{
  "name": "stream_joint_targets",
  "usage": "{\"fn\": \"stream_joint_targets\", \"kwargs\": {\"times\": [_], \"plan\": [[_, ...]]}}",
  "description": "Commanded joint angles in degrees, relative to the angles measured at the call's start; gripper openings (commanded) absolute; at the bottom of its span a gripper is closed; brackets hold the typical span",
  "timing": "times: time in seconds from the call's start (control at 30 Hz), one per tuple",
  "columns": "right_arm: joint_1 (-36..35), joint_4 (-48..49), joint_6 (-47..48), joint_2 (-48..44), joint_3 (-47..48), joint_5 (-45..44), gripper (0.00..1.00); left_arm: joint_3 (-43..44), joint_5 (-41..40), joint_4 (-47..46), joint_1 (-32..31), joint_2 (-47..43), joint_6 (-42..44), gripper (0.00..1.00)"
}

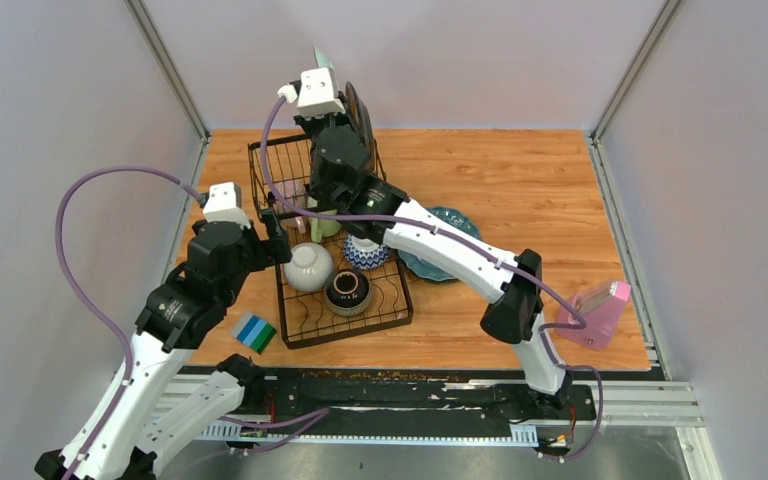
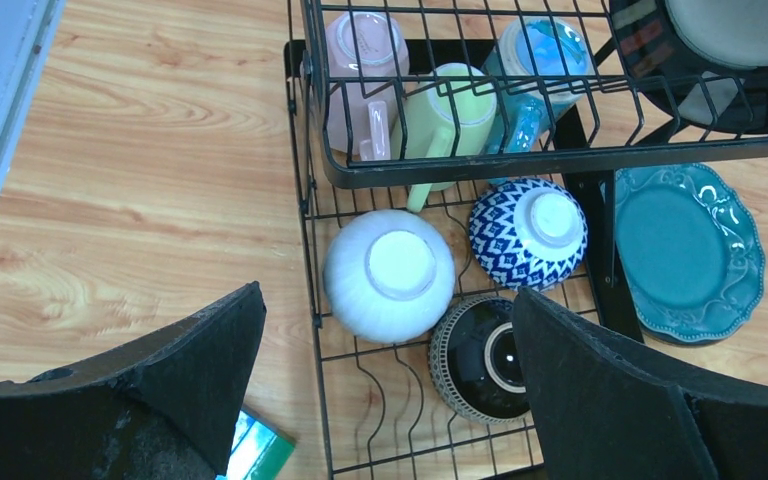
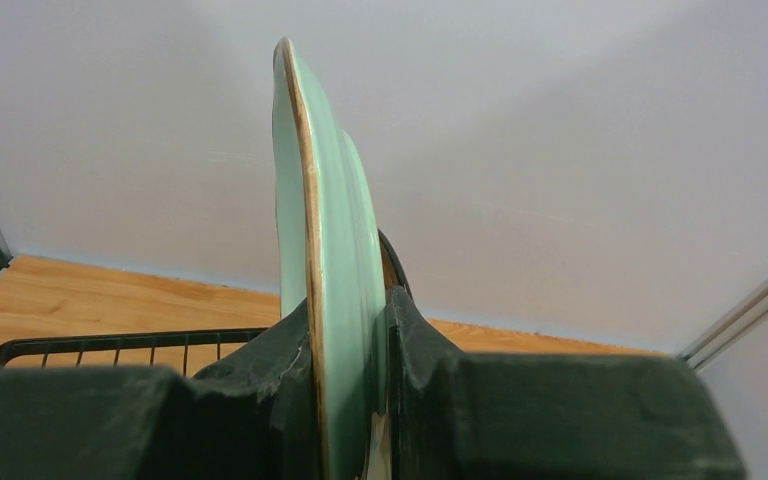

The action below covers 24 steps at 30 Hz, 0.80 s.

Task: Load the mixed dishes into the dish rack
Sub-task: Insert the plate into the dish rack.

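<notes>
My right gripper (image 3: 348,305) is shut on a pale green plate (image 3: 335,230), held upright on edge above the back of the black wire dish rack (image 1: 305,325). A black-rimmed plate (image 2: 730,50) stands in the taller basket beside pink (image 2: 365,60), green (image 2: 450,110) and blue (image 2: 545,60) mugs. A white bowl (image 2: 390,275), a blue-patterned bowl (image 2: 528,232) and a dark bowl (image 2: 480,360) lie upside down on the lower tray. My left gripper (image 2: 388,295) hovers open above that tray, holding nothing. A teal plate (image 2: 695,250) lies on the table right of the rack.
A blue-green striped sponge (image 1: 255,333) lies by the rack's near left corner. A pink container (image 1: 600,312) stands at the table's right edge. The right arm (image 1: 460,260) stretches over the teal plate. Grey walls close in the wooden table (image 1: 520,180).
</notes>
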State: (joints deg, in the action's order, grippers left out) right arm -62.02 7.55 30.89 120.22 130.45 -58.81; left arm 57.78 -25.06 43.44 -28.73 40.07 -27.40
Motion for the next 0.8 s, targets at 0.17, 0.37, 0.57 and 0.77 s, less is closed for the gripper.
{"fn": "stream_joint_targets", "kwargs": {"times": [0.17, 0.37, 0.57, 0.77], "plan": [[0.4, 1.6, -5.2, 2.2, 4.3, 0.1, 0.01, -0.3, 1.3, -2.0, 0.3, -0.3, -0.8, 1.00], [0.9, 0.1, -7.3, 3.4, 5.0, 0.2, 0.01, 0.0, 1.4, -2.0, 0.3, -0.4, -0.5, 1.00], [1.4, -2.9, -10.5, 3.9, 4.8, 0.7, 0.01, 0.1, 2.0, -2.3, 0.3, 0.1, -0.5, 1.00], [2.1, -5.6, -12.8, 4.2, 4.7, 1.3, 0.01, -0.2, 2.3, -2.4, 0.3, 0.3, -0.6, 1.00]]}}
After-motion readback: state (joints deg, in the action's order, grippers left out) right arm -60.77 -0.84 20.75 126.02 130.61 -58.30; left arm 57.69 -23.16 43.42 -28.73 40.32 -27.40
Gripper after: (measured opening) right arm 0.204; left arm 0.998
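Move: The right hand already holds the mint plate on edge above the dish rack; the free slot in the rack's upper tier lies some 20 cm below it, 6 cm ahead and 2 cm left. The black plate stands about 6 cm ahead, 6 cm right and 16 cm below the hand. From the left hand the slot is roughly 19 cm ahead, 12 cm right and 3 cm lower. The right hand keeps its grip and lowers the mint plate about 8 cm towards the slot, easing forward-left. ##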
